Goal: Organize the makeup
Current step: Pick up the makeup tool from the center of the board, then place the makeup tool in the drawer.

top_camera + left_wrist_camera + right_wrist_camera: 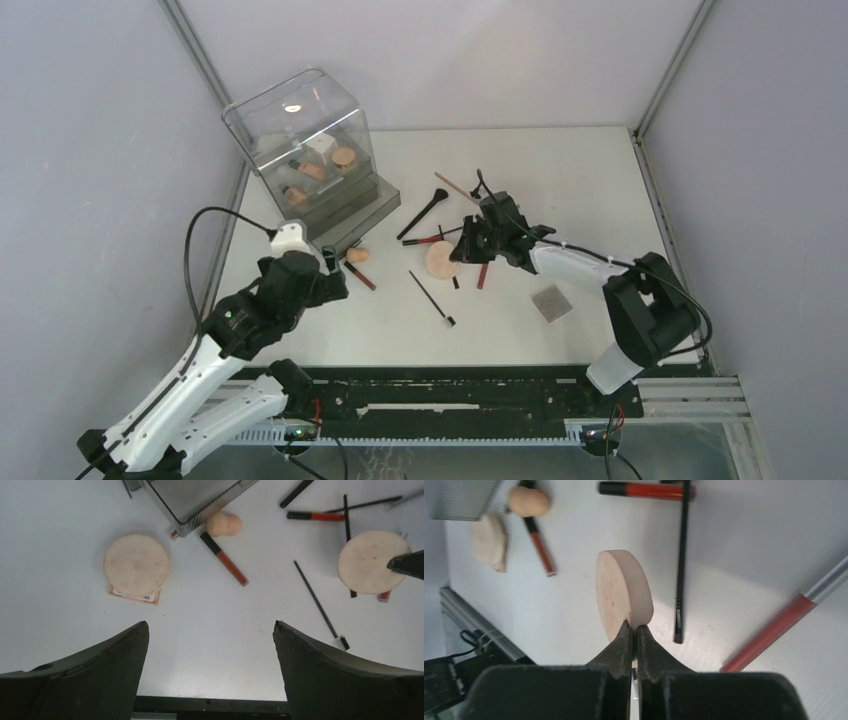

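Observation:
A round tan compact (621,590) is held up over mid-table (441,260). My right gripper (634,626) is shut, its tips pinching that compact's near rim (367,560). Around it lie red lip tubes (644,489) and thin black brushes (682,560). A second tan compact (136,564) rests on a small orange card by the drawer box. A peach sponge (223,524) and a red lip tube (225,560) lie between the two. My left gripper (210,625) hangs open over bare table, holding nothing, near the box's front (335,270).
The clear plastic drawer box (300,140) stands at the back left with cosmetics inside, its lowest drawer (195,497) pulled out. A long black brush (432,298) lies in the middle. A grey square pad (551,302) sits by the right arm.

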`<state>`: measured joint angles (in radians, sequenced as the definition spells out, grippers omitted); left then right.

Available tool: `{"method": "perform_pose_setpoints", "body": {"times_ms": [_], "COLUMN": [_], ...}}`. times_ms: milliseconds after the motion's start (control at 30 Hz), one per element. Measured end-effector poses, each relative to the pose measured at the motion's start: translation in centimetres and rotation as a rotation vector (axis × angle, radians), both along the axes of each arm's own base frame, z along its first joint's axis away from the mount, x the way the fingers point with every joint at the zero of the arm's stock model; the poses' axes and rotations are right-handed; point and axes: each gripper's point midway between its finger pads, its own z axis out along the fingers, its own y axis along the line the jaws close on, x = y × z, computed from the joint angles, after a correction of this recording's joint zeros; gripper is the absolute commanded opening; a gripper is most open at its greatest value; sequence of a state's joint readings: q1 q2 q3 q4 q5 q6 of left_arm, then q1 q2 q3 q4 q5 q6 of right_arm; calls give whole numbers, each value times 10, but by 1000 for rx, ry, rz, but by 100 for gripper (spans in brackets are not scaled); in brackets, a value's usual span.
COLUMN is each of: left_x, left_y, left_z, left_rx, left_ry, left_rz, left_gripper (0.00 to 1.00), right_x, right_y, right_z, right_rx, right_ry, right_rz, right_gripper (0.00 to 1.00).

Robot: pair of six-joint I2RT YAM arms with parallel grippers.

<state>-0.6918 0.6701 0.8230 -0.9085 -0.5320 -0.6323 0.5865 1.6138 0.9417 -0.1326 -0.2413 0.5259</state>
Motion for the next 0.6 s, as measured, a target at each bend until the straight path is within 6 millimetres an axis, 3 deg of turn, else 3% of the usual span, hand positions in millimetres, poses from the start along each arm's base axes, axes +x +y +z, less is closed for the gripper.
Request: {"method": "perform_pose_setpoints", "body": {"times_ms": [233, 367, 500, 600], "left_x": [0, -4, -10, -13], "left_y": [10, 23, 34, 40], "left_z": [76, 112, 120, 123], "left_rx": [-105, -145, -158, -153], "left_ry": [-182, -284, -327, -334], "left_rz": [25, 64, 89, 103], "left_gripper": [97, 97, 97, 97], "right_x": [8, 20, 40, 58], "right_y": [26, 57, 96, 125], "right_z": [64, 104, 129, 128], "right_rx": [116, 189, 266, 302], "right_ry": [-116, -170, -201, -176], "right_rz": [48, 87, 112, 106], "right_gripper": [1, 0, 0, 1]}}
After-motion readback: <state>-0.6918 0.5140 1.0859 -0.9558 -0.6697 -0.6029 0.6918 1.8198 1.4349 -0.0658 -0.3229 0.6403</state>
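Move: The right hand already holds the round makeup tool clear of the board; the organizer's open drawer lies about 21 cm to its left, 9 cm ahead and 4 cm lower. The black brush is some 7 cm left and 10 cm ahead of this hand, the sponge about 20 cm left and 2 cm ahead, both about 6 cm below. From the left hand the drawer lies roughly 18 cm ahead, 2 cm right and 15 cm down. Keeping its pinch on the rim of the round makeup tool, the right hand first climbs and then sweeps more and more to the left, ending about 13 cm higher, 12 cm farther left and 6 cm farther forward, towards the open drawer, while the wrist tips the fingers up some 20 degrees. The empty left hand, jaws still wide open, rises about 12 cm and draws some 4 cm left, its fingers also tipping up around 20 degrees. ##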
